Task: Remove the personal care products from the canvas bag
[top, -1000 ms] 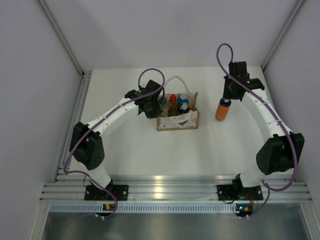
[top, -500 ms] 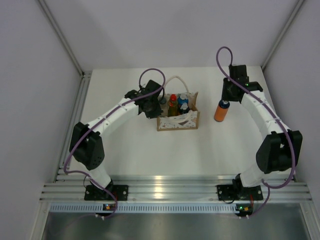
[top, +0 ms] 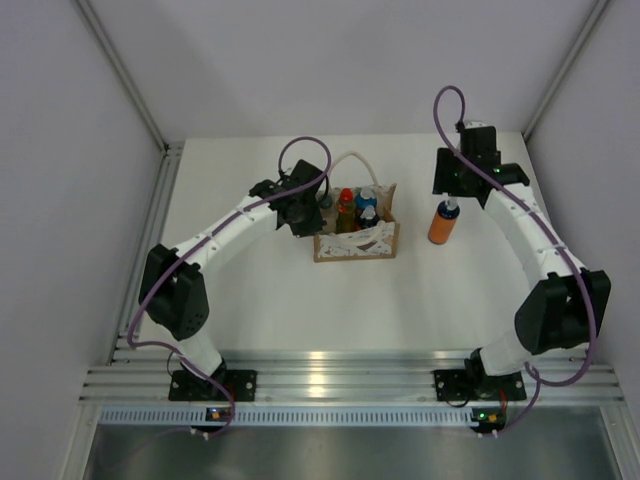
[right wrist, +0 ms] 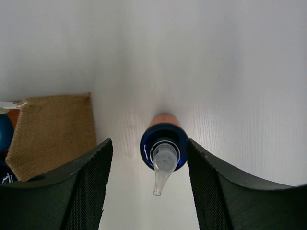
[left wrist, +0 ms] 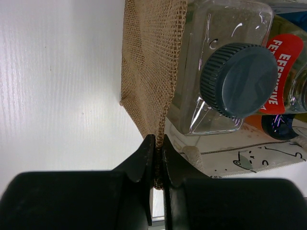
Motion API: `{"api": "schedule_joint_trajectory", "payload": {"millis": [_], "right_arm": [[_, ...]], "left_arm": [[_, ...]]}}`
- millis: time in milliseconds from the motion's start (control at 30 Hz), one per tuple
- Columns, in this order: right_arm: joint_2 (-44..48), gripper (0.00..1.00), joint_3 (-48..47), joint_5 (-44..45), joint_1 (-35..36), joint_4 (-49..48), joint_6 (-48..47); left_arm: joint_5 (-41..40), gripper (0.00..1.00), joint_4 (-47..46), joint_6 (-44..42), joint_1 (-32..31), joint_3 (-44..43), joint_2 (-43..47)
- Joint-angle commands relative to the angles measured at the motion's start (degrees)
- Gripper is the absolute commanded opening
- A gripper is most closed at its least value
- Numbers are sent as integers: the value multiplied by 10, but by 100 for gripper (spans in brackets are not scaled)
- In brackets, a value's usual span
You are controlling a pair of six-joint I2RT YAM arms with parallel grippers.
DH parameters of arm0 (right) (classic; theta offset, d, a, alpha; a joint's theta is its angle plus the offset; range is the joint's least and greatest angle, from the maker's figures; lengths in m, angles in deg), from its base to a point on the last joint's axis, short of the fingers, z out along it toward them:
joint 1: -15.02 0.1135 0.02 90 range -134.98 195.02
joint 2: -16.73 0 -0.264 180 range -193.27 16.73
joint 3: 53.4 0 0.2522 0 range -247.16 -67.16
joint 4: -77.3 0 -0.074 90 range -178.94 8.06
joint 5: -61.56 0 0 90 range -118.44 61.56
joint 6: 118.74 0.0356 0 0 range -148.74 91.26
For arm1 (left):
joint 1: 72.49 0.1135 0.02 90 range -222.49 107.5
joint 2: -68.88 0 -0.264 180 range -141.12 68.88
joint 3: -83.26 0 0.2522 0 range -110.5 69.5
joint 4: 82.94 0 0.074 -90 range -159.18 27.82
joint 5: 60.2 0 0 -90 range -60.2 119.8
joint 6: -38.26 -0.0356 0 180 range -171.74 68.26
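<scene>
The canvas bag [top: 357, 240] stands mid-table with bottles upright inside: a clear one with a dark cap [left wrist: 238, 79], a yellow-green one with a red cap [top: 345, 203] and blue-capped ones [top: 367, 205]. My left gripper [top: 308, 215] is shut on the bag's left edge [left wrist: 160, 143], pinching the tan weave [left wrist: 148, 62]. An orange bottle [top: 443, 221] with a blue cap and clear pump nozzle [right wrist: 163, 160] stands alone on the table to the right. My right gripper [right wrist: 149, 163] is open just above it, one finger on each side, not touching.
White walls and metal frame posts close the table on the left, right and back. The bag's cream rope handle [top: 350, 165] loops toward the back. The aluminium rail [top: 340, 380] runs along the near edge.
My right gripper has opened just above the orange bottle; the bottle now stands free. The left gripper has not moved.
</scene>
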Motion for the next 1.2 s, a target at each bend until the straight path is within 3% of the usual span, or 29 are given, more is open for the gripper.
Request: {"api": "schedule_joint_trajectory", "payload": {"millis": [0,400,633,867,1167], "right_arm": [[40,59,-42,-17,38,-24,0],[-10,47,-115,-47,221,0,0],[-77,44,-170,85,307,65,111],[-139,43,-219,110,305,65,64],[-134,41,-236,80,277,64,31]], "left_arm": [[15,0,13,-10,-3,3,11],[16,0,14,-14,-3,-4,7],[14,0,14,-11,-3,-1,9],[16,0,14,-8,-3,4,10],[14,0,14,-11,-4,9,12]]}}
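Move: The navy bottle, at the near right of the bag, lies about 19 cm to the right hand's left, 4 cm back and 12 cm below. Beside it in the bag, the light blue bottle is some 5 cm farther out and the red-capped bottle about 5 cm left and 6 cm out. The orange bottle stands just under the right hand, roughly 1 cm back and 1 cm right. From the left hand, the navy bottle is about 13 cm right, 2 cm ahead and 6 cm lower. The right hand arcs about 22 cm left to above the navy bottle, turning counter-clockwise, fingers partly closing. ##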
